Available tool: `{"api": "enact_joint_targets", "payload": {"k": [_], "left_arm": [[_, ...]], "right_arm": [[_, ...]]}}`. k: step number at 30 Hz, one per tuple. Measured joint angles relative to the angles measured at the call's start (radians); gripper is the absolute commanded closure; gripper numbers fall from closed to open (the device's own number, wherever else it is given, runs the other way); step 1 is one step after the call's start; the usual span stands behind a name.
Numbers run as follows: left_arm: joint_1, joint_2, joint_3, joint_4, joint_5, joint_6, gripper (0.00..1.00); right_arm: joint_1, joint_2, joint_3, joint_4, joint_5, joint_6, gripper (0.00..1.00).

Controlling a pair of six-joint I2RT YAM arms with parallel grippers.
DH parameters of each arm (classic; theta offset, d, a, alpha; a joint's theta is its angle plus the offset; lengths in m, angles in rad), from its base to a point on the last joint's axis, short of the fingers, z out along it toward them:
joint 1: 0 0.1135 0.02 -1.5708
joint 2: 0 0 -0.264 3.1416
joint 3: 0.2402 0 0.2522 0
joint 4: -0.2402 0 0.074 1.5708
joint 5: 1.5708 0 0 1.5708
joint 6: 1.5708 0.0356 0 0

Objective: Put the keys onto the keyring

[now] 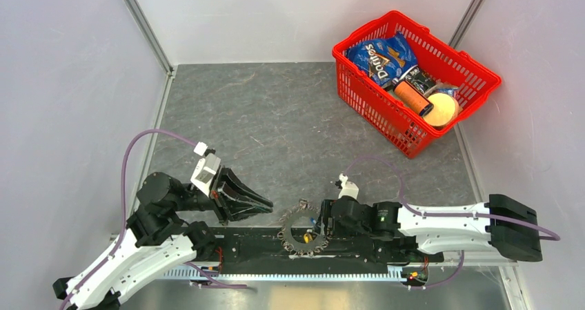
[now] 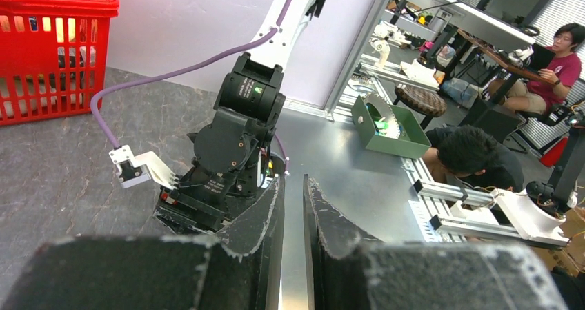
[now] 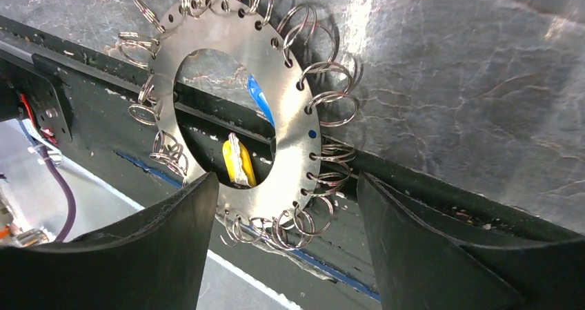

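Observation:
The keyring (image 3: pixel 290 110) is a flat metal disc with a large hole and many wire split rings round its rim. It lies half on the black base strip at the table's near edge (image 1: pixel 303 230). Through its hole show two keys, a yellow one (image 3: pixel 238 161) and a blue one (image 3: pixel 261 99). My right gripper (image 3: pixel 288 186) is open, its fingers (image 3: pixel 172 241) straddling the ring's near rim without touching it (image 1: pixel 319 226). My left gripper (image 1: pixel 268 206) hovers left of the ring. Its jaws stand a narrow slit apart with nothing between them (image 2: pixel 294 180).
A red basket (image 1: pixel 376 110) with snack bags and cans stands at the back right, and its rim (image 2: pixel 55 6) also shows in the left wrist view. The black base strip (image 1: pixel 248 244) runs between the arm bases. White walls enclose the table.

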State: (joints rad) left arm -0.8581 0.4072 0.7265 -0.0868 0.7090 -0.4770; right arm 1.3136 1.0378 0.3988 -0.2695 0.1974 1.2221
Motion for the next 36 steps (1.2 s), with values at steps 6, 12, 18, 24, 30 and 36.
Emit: {"api": "enact_joint_targets", "payload": {"k": [6, 12, 18, 24, 30, 36], "left_arm": [[0.0, -0.015, 0.0, -0.023, 0.001, 0.006, 0.78], [0.0, -0.028, 0.004, -0.061, 0.001, 0.023, 0.78], [0.0, -0.057, 0.022, -0.114, -0.001, 0.049, 0.78], [0.0, -0.076, 0.027, -0.142, -0.001, 0.061, 0.78], [0.0, -0.076, 0.027, -0.148, -0.001, 0.066, 0.78], [0.0, -0.076, 0.027, -0.146, -0.001, 0.066, 0.78]], "right_arm": [[0.0, 0.021, -0.014, 0.04, -0.033, 0.043, 0.2], [-0.003, 0.16, -0.016, 0.155, -0.035, 0.061, 0.48], [-0.003, 0.219, -0.026, 0.284, -0.041, 0.092, 0.91], [-0.002, 0.095, -0.014, 0.28, -0.034, 0.099, 1.0], [-0.002, -0.051, 0.058, 0.057, 0.046, 0.021, 1.0], [-0.002, -0.148, 0.179, -0.116, 0.121, -0.096, 1.0]]}}
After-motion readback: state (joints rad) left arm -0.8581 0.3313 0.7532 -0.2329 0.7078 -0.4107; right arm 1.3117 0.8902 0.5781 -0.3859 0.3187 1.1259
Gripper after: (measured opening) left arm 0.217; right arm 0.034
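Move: The keyring, a flat metal ring edged with little wire loops, lies under and beside the open right fingers, its middle about 6 cm to that hand's left, 1 cm ahead and some 3 cm below; its right rim is almost between the tips. Through its hole show the yellow key, about 4 cm left and 1 cm back, and the blue key, some 3 cm left and 3 cm ahead, both about 3 cm below. From the left hand the keyring lies roughly 8 cm right, 5 cm ahead and 35 cm below. The right hand sinks about 2.5 cm while easing some 3 cm left onto the keyring's right-hand rim, its wide-open fingers closing late in that dip until they pinch the rim and its wire loops nearly shut. Still drifting left at first, then turning back right and forward, it rises some 11 cm from its lowest point with the keyring in its fingers, the hand's left side tipping up about 10 degrees on the way, while the empty left hand drifts roughly 2 cm left and back. ##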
